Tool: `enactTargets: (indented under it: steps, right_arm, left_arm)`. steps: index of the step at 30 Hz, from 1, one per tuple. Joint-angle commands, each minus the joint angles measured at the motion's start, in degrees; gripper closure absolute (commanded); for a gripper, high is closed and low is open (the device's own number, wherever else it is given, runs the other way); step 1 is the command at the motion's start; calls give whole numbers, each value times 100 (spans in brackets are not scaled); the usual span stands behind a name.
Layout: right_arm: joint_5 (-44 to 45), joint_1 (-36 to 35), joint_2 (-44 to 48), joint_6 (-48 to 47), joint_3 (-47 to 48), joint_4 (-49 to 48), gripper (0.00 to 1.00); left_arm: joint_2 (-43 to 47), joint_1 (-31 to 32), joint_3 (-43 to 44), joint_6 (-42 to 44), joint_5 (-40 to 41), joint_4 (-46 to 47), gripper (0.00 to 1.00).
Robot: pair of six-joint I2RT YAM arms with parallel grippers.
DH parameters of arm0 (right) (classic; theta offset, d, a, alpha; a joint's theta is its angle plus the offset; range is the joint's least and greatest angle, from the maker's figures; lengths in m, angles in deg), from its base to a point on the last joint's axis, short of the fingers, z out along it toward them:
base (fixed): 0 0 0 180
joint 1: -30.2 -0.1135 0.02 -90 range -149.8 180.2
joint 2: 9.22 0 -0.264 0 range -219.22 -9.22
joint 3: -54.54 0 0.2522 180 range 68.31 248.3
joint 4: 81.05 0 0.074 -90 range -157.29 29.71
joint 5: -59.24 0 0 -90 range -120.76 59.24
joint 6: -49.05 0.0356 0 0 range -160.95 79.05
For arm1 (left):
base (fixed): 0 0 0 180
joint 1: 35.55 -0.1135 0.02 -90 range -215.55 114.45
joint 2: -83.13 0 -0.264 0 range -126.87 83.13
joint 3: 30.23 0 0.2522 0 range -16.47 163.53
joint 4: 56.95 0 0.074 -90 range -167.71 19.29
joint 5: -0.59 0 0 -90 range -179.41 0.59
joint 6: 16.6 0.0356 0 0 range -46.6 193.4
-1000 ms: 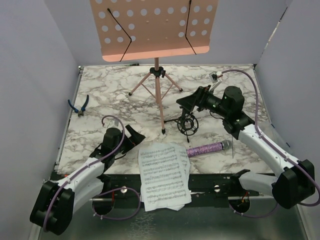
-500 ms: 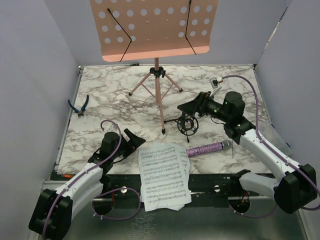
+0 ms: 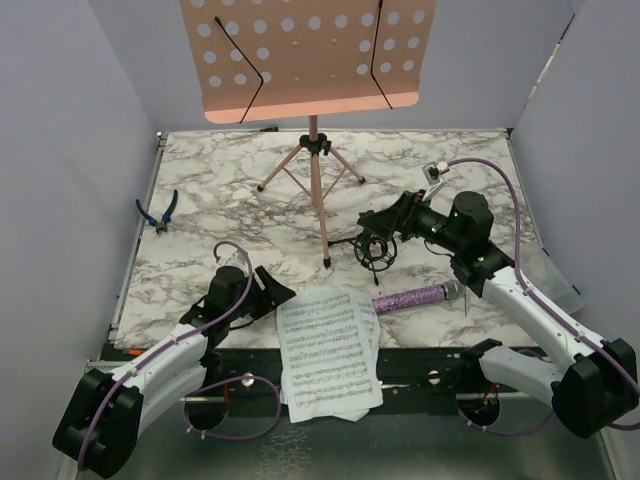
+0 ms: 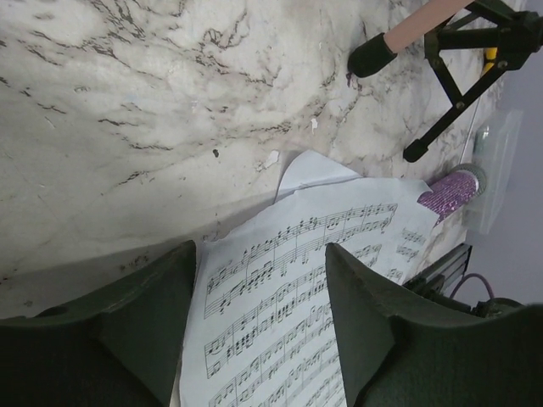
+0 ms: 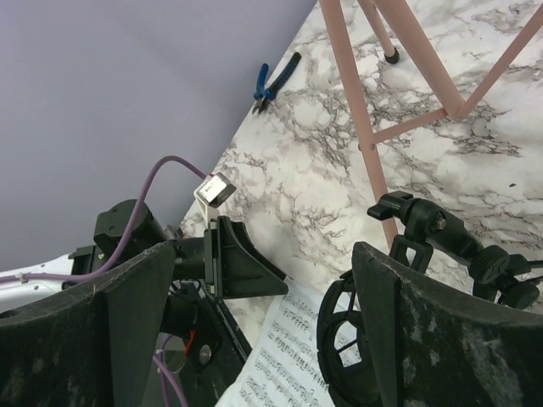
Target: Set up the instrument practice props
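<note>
The pink perforated music stand (image 3: pixel 310 55) stands on its tripod legs (image 3: pixel 318 190) at the back. White sheet-music pages (image 3: pixel 328 350) lie at the front, overhanging the table edge. My left gripper (image 3: pixel 272 288) is open at their upper left corner. In the left wrist view its jaws (image 4: pixel 261 248) straddle the left edge of the top page (image 4: pixel 288 288), apart from the paper. The glittery purple microphone (image 3: pixel 410 297) lies to the right of the pages. The small black tripod shock-mount (image 3: pixel 375 250) stands behind it. My right gripper (image 3: pixel 385 218) hovers open just above and behind the shock-mount (image 5: pixel 335 331).
Blue-handled pliers (image 3: pixel 158 210) lie near the left wall. A clear plastic box (image 3: pixel 548 265) sits at the right table edge. Grey walls close in on both sides. A black rail (image 3: pixel 430 375) runs along the front under the pages.
My left gripper has slid to the pages' left edge and its jaws have narrowed. My right gripper has shifted slightly toward the front and down, still over the shock-mount.
</note>
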Motion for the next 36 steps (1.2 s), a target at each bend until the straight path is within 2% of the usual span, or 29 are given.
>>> enactTargets:
  steps: [1, 5, 10, 15, 24, 33, 36]
  right_arm:
    - [144, 22, 141, -52, -140, 43, 10]
    - [203, 21, 143, -170, -70, 123, 11]
    - [153, 25, 124, -143, -71, 104, 11]
    - [-53, 23, 41, -58, -211, -88, 11]
    - [-128, 21, -32, -228, -179, -46, 10]
    - [-576, 21, -213, -43, -232, -688, 10]
    - [-367, 21, -163, 38, -306, -679, 10]
  left_arm:
    - [-74, 157, -193, 298, -48, -552, 38]
    - [-378, 265, -113, 453, -7, -482, 45]
    - [-579, 388, 61, 606, -27, -429, 80]
    - [-229, 434, 282, 643, -61, -431, 100]
    - [437, 437, 1099, 1205, 59, -605, 100]
    - [913, 437, 1824, 1733, -207, -633, 100]
    - [1223, 435, 2105, 1742, -117, -633, 100]
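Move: Close below the left hand, about 3 cm down and some 2 cm back, lies the far left corner of the top sheet of music; the middle of that sheet is roughly 13 cm back and 10 cm to the right. The music stand's nearest foot is about 8 cm ahead and 10 cm right of the hand, the purple microphone level with it and some 31 cm right. From the right hand, the corner lies about 10 cm back, 24 cm left and 25 cm below. Easing back and down about 2 cm each way onto the far left corner of the top sheet, the left hand closes its half-open fingers fully and pinches the paper's edge. It then lifts quickly, some 15 cm up with about 4 cm forward and a little right, the fingers tipping up roughly 25 degrees. ##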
